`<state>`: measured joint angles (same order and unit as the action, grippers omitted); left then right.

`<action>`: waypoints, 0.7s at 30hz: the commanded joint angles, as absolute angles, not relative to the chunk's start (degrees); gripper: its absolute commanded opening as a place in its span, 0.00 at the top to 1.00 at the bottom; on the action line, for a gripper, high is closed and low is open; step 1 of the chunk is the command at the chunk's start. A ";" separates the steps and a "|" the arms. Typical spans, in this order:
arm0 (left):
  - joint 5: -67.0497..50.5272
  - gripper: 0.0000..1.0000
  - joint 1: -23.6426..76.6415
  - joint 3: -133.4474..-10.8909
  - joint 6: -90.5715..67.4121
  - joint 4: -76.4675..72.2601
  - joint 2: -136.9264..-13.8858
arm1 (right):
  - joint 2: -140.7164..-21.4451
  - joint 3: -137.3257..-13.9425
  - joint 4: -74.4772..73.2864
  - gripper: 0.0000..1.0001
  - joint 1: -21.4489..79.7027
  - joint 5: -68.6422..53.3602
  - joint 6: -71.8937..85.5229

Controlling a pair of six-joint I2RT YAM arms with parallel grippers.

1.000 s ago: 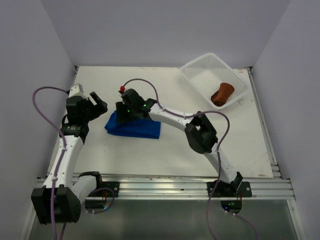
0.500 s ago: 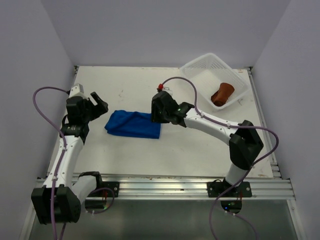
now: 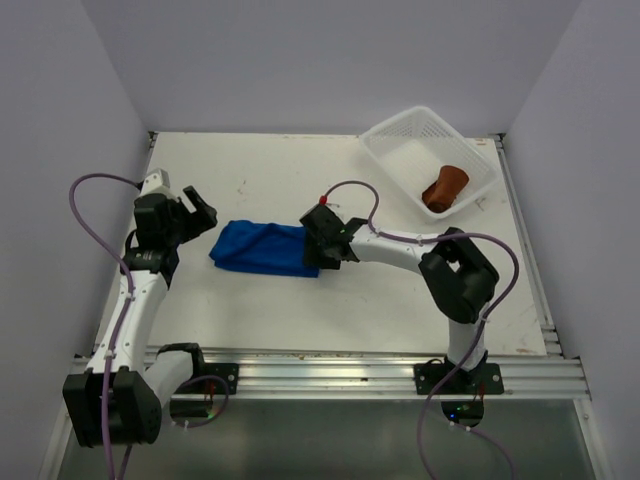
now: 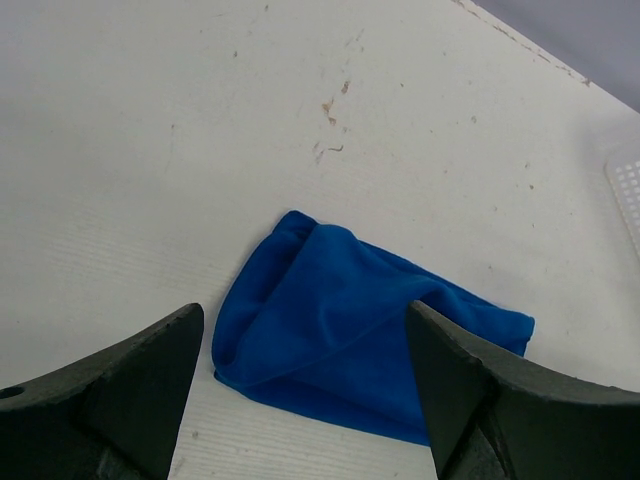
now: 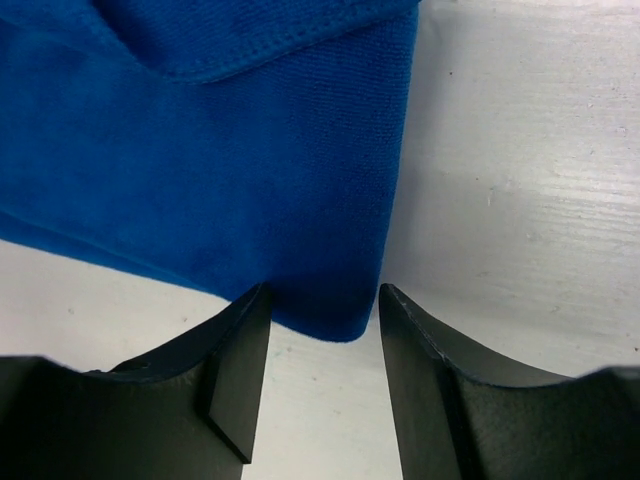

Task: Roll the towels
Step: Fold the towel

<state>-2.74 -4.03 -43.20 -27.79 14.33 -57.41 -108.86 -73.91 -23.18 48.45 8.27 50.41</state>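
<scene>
The blue towel [image 3: 262, 249] lies folded flat on the white table, left of centre. My right gripper [image 3: 322, 252] is low at its right end; in the right wrist view the jaws [image 5: 323, 292] stand open on either side of the blue towel's [image 5: 200, 150] near right corner, not clamped on it. My left gripper [image 3: 196, 214] hovers open just left of the towel, and from its wrist the towel [image 4: 350, 340] shows ahead between the wide fingers [image 4: 130, 400]. The rust-brown towel [image 3: 445, 186] lies rolled in the basket.
A white mesh basket [image 3: 385, 150] stands at the back right corner, its edge also in the left wrist view [image 4: 625, 190]. Raised rails run along the table's right side [image 3: 530, 260] and front [image 3: 330, 365]. Walls close in the left, back and right.
My right gripper left the middle of the blue towel, swung right, then came down at the towel's right end. The left arm barely moved. The towel lies as before.
</scene>
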 commanded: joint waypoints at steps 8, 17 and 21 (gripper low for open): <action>-3.43 0.15 -3.69 -43.77 -25.84 12.57 -58.80 | -108.55 -69.89 -20.57 0.65 47.72 7.39 53.96; -5.00 0.14 -3.60 -43.68 -24.87 12.22 -59.06 | -99.33 -55.39 -17.76 1.00 47.02 7.82 52.39; -10.44 0.16 -2.29 -42.28 -25.13 10.11 -59.94 | -91.07 -49.14 -20.82 1.00 46.85 10.53 49.84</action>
<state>-5.54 -3.57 -43.18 -26.35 13.98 -59.27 -96.33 -52.80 -15.44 47.20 6.90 52.56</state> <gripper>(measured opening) 0.848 0.030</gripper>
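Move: Just below the right hand's open fingers, about 3 cm down and straddled by them, lies the blue towel's near right corner; the towel's middle is some 11 cm to the left and 4 cm ahead. The white basket stands roughly 27 cm ahead and 25 cm to the right, with the rolled brown towel in it about 20 cm ahead and 29 cm right. From the left hand, the corner lies some 23 cm right, 4 cm back and 16 cm down. Sinking about 2 cm onto the near right corner of the blue towel, the right hand shuts its half-open fingers and pinches the corner. Staying low, with hardly any turn of the wrist, it then speeds up and drags the towel by that corner to the right and back towards the base, some 7 cm in all. ##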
